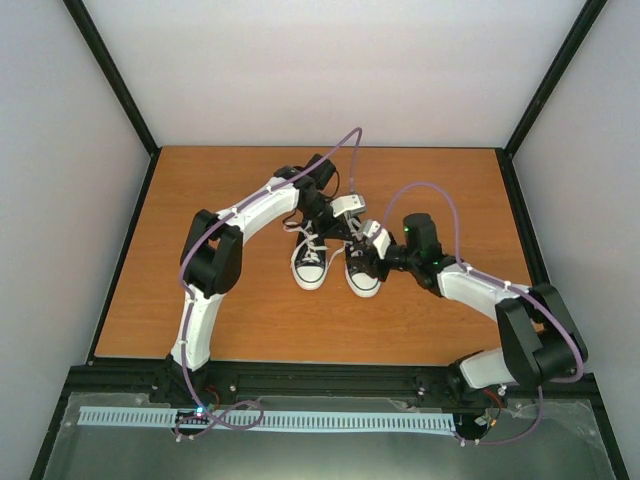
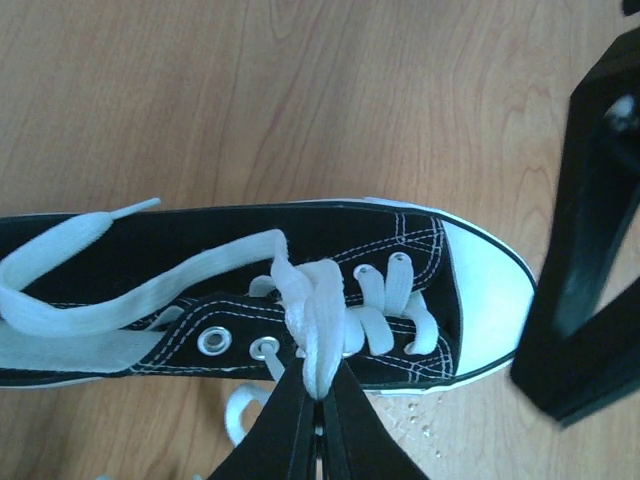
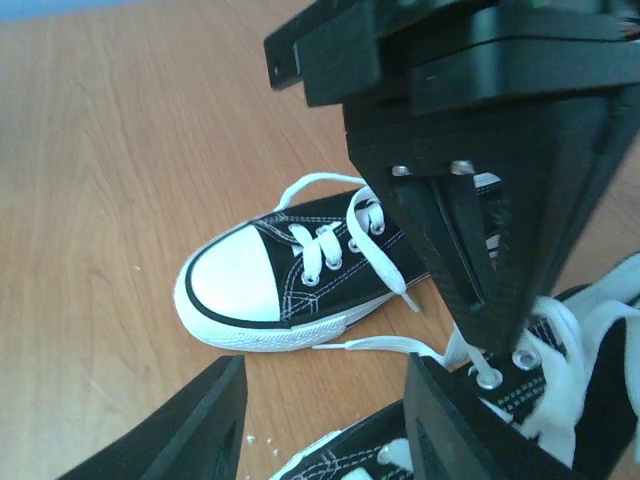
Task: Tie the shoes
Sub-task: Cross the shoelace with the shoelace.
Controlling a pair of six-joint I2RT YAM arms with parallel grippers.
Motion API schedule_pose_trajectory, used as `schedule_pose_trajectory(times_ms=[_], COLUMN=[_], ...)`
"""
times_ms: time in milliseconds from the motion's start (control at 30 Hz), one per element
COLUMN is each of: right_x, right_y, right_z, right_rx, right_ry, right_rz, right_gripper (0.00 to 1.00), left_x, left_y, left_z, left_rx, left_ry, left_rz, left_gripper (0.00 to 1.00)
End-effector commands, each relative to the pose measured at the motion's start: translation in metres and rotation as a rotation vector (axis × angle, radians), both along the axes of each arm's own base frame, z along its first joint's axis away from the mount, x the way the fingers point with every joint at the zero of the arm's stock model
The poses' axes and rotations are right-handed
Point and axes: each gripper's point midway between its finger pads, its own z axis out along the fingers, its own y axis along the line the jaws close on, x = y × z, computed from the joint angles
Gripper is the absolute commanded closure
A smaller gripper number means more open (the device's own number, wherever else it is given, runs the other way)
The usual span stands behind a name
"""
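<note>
Two black shoes with white toe caps stand side by side mid-table, the left shoe [image 1: 309, 266] and the right shoe [image 1: 362, 277]. My left gripper [image 2: 320, 398] is shut on a bunch of white lace [image 2: 318, 320] over the right shoe [image 2: 410, 270], near its lower eyelets. In the right wrist view that gripper [image 3: 487, 335] hangs over the shoe's eyelets [image 3: 487, 378]. My right gripper [image 3: 325, 420] is open just above the right shoe's laces, with nothing between its fingers [image 3: 165, 430]. Loose laces [image 3: 375, 245] trail off the left shoe [image 3: 265, 275].
Black frame posts and white walls close in the wooden table [image 1: 200, 200]. Both arms meet over the shoes, so their fingers stand close together. A few small white crumbs [image 3: 258, 440] lie on the wood near the toe caps.
</note>
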Motion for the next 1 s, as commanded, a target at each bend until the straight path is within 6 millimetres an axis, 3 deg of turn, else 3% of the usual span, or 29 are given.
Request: schedule_pose_trajectory(times_ms=[0,133,400,533,967], right_x=[0.024,0.043,0.052,0.063,0.067], right_y=[0.011,0.003,0.000,-0.003,0.001], right_z=[-0.006,-0.007,-0.027,-0.025,-0.021], right_rx=[-0.206,-0.301,-0.385,-0.385,-0.373], right_ry=[-0.278,-0.384,-0.429,-0.467,-0.487], right_rz=[0.027,-0.033,-0.012,-0.068,-0.058], right_gripper=[0.58,0.64,0.73,0.78,0.76], left_x=[-0.007,-0.008,-0.006,-0.008,-0.007], left_y=[-0.001,-0.001,0.001,0.001,0.007], left_z=[0.018,0.017,0.015,0.015,0.003], left_rx=[-0.041,-0.043,-0.026,-0.026,0.023], left_ry=[0.023,0.020,-0.024,-0.025,-0.046], left_rz=[-0.022,-0.041,-0.083,-0.110,-0.144], left_gripper=[0.99,0.99,0.99,0.99,0.99])
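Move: The right shoe's lace, still pinched and held up by the left fingertips, hangs about 6 cm ahead of the right hand, level with it sideways and some 4 cm lower; from the left hand it hangs about 2 cm right, 1 cm ahead and 2 cm below. The right shoe's middle is 2 cm ahead of the right hand, 1 cm left and 9 cm down, with the left shoe 13 cm left of it and level with it. Around the raised lace just beyond the left fingertips the right fingers come in: the right hand travels about 6 cm forward over the right shoe, sinking some 4 cm then rising slightly, rolling about 35 degrees so its fingers point more forward, and half closing without shutting. The left hand keeps its pinch, easing back a little over 1 cm. ##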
